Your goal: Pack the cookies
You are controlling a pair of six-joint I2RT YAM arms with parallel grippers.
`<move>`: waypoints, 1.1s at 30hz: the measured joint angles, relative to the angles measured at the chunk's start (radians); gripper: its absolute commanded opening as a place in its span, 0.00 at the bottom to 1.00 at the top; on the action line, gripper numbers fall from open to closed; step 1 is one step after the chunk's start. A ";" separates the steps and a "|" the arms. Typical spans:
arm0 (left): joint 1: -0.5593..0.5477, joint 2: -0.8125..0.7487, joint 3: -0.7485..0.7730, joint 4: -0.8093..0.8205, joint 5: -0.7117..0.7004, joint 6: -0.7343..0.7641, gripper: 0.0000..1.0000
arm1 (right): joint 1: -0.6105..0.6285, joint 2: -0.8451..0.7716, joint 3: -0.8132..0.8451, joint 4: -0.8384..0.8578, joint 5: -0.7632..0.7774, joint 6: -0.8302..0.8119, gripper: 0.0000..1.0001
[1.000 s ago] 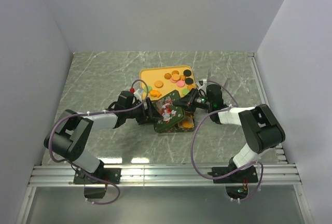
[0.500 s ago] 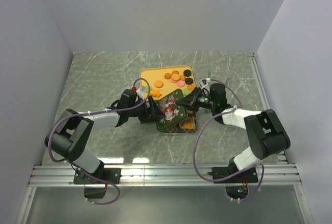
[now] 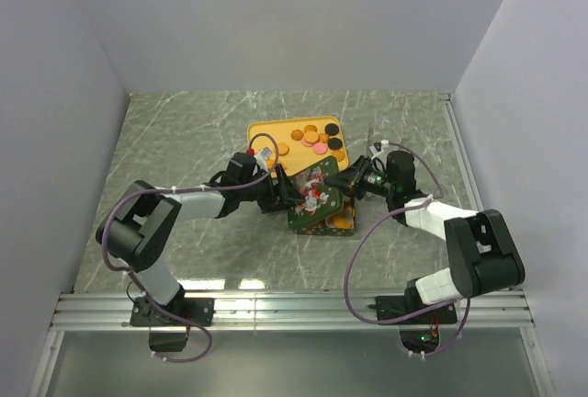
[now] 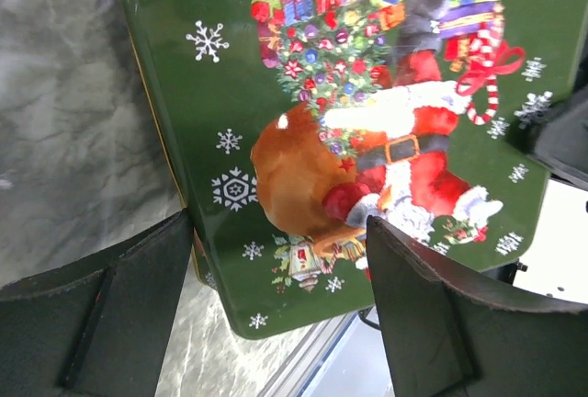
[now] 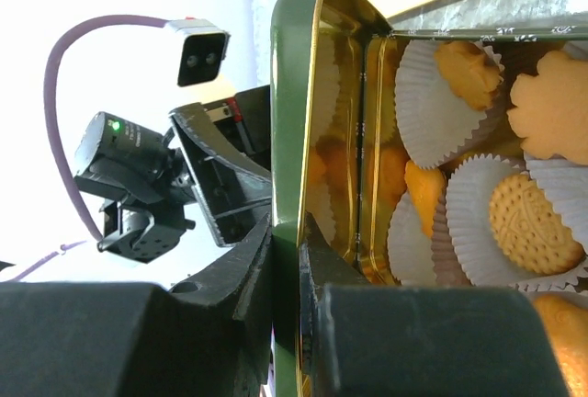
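Note:
Loose cookies (image 3: pixel 312 137) lie on a yellow tray (image 3: pixel 262 130). More cookies (image 5: pixel 524 222) sit in white paper cups inside a gold-lined green tin (image 3: pixel 336 224). Its hinged lid (image 3: pixel 315 193), green with a Santa picture (image 4: pixel 395 140), stands partly raised. My right gripper (image 5: pixel 296 259) is shut on the lid's rim, one finger inside and one outside; from above it (image 3: pixel 352 182) is at the tin's right. My left gripper (image 4: pixel 278 222) is open against the lid's printed face, its fingers (image 4: pixel 119 314) straddling a corner. In the top view it (image 3: pixel 285 193) is left of the tin.
The tray lies just beyond the far side of the tin on the grey marble table (image 3: pixel 184 140). White walls enclose the table on three sides. The two arms meet over the tin, their purple cables (image 3: pixel 367 259) looping near the front edge.
The tin and lid have shifted slightly right. My left arm has stretched further right after it and my right gripper has moved right, still holding the rim.

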 measured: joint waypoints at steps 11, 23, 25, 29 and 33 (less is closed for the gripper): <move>-0.030 0.070 0.043 0.014 0.000 -0.022 0.80 | -0.033 -0.037 -0.055 0.011 -0.004 -0.002 0.00; -0.042 0.126 0.122 0.042 0.006 -0.059 0.80 | -0.046 -0.117 -0.072 -0.034 -0.026 -0.016 0.63; -0.047 0.131 0.144 0.043 0.005 -0.058 0.80 | -0.050 -0.132 -0.072 -0.056 -0.027 -0.028 0.68; -0.057 0.143 0.174 0.041 0.002 -0.055 0.80 | -0.060 -0.146 -0.072 -0.108 -0.024 -0.060 0.79; -0.064 0.154 0.189 0.035 0.002 -0.055 0.80 | -0.076 -0.156 -0.058 -0.236 0.002 -0.125 0.85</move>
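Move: The green lid is tilted over the open cookie box, its middle about 5 cm to the right of the open left hand, 1 cm ahead and 2 cm above. The right hand still pinches its raised far-right edge. From the right hand, the box's middle is 4 cm back, 1 cm left and some 10 cm below, the lid's middle 3 cm back, 4 cm left and 4 cm below, and the orange tray's middle roughly 8 cm ahead, 8 cm left and 12 cm down. With its fingers staying open and one still against the lid's left edge, the left hand pushes the lid about 5 cm to the right, first dipping slightly, then working forward and rising a little. The right hand keeps its pinch while easing right and back, then halfway through spreads its fingers wide to let go of the lid edge, ending roughly 3 cm right, 2 cm back and slightly lower. ##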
